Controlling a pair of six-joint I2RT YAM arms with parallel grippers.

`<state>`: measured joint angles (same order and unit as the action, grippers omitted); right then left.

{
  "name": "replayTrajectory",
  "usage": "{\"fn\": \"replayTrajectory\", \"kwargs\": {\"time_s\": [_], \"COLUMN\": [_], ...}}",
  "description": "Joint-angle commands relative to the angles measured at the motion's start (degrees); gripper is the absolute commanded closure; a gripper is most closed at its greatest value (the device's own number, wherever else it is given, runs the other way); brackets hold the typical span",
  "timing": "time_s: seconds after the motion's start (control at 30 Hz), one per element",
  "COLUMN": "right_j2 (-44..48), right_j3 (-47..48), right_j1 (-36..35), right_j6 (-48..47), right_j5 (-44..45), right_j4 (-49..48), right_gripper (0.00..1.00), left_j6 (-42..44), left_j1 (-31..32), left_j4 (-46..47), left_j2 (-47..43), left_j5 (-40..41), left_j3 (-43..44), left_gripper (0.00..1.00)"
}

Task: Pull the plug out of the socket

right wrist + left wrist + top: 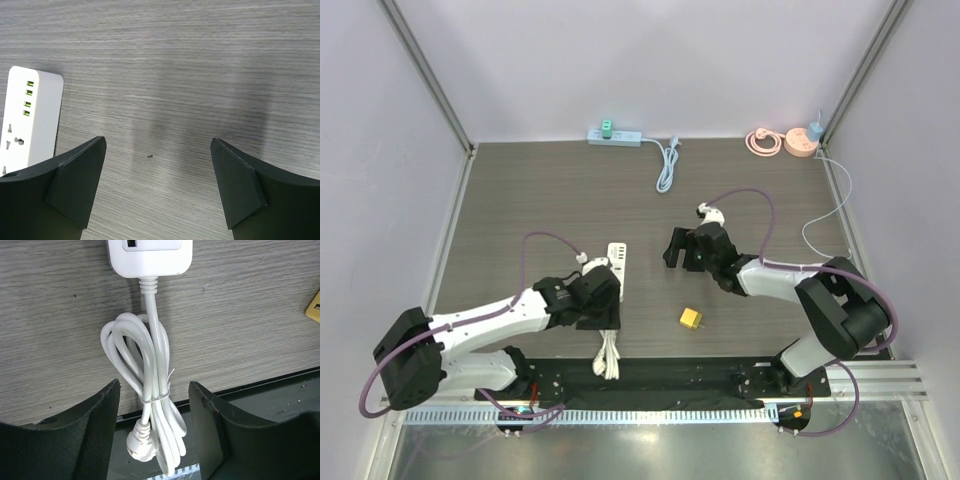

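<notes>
A white power strip (617,262) lies mid-table with no plug in its visible sockets. Its tied cord bundle (608,355) runs to the near edge. A small yellow plug (692,319) lies loose on the table to the right of it. My left gripper (600,316) is open, over the strip's near end. In the left wrist view the strip's end (149,257) is at the top, and my left gripper (155,390) straddles the cord bundle (150,365) without touching it. My right gripper (672,250) is open and empty over bare table right of the strip (31,122).
At the back wall lies a second power strip (613,137) with a green plug (606,127) in it and a coiled light-blue cord (667,165). A pink round socket (767,141) with a blue plug (815,131) sits back right. A black rail (670,378) runs along the near edge.
</notes>
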<state>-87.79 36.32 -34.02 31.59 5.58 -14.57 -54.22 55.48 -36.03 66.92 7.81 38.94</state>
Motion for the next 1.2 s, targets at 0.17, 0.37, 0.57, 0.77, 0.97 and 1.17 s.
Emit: {"fn": "replayTrajectory", "kwargs": {"time_s": [0.17,0.37,0.57,0.77,0.97,1.17], "right_j2": [4.73,7.28,7.98,8.34,8.42,8.25], "right_j3": [-1.42,-2.74,-4.15,-4.5,-4.41,-4.24], "right_j1": [-0.26,-0.26,-0.26,-0.17,-0.17,-0.17], "right_j6": [-2.15,-2.77,-3.38,-3.56,-3.64,-3.82], "right_j5": [4.52,4.97,5.05,5.67,5.67,6.11], "right_j4": [-3.1,-4.06,-5.91,-6.0,-6.0,-5.74], "right_gripper": [0.09,0.09,0.09,0.09,0.09,0.08], "left_j6": [-0.19,-0.45,-1.68,-3.53,1.82,10.16], "left_j1": [0.5,0.5,0.5,-1.33,-8.88,-22.05], "left_j4": [2.54,4.04,0.19,-2.99,-4.75,-2.82], "left_j2": [4.01,9.37,12.09,15.61,21.32,21.15], "left_j5": [2.56,2.47,9.21,16.35,16.8,13.9], "left_j3": [0.17,0.79,2.1,5.61,11.5,15.37], "left_gripper": [0.46,0.5,0.64,0.83,1.0,1.0]}}
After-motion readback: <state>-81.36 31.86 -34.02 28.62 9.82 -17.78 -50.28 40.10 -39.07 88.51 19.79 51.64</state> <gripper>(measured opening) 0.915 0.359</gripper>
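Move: The white cord bundle lies straight under the left hand, about 4 cm down, with the cord's own plug some 6 cm back and 2 cm left of the hand. The white socket strip lies some 16 cm ahead and 1 cm right, and the pulled-off yellow plug about 18 cm to the right and 5 cm ahead. From the right hand, the bundle is some 20 cm back and 17 cm left. The left fingers sink about 3.5 cm onto the cord bundle and close from a little over half open to pinch it just ahead of the tie. Keeping hold, the hand pushes forward at low height, gathering speed, about 10 cm forward and 5 cm left, turning counter-clockwise and rolling its left side up. The empty, open right hand rises about 2 cm and shifts slightly right. ##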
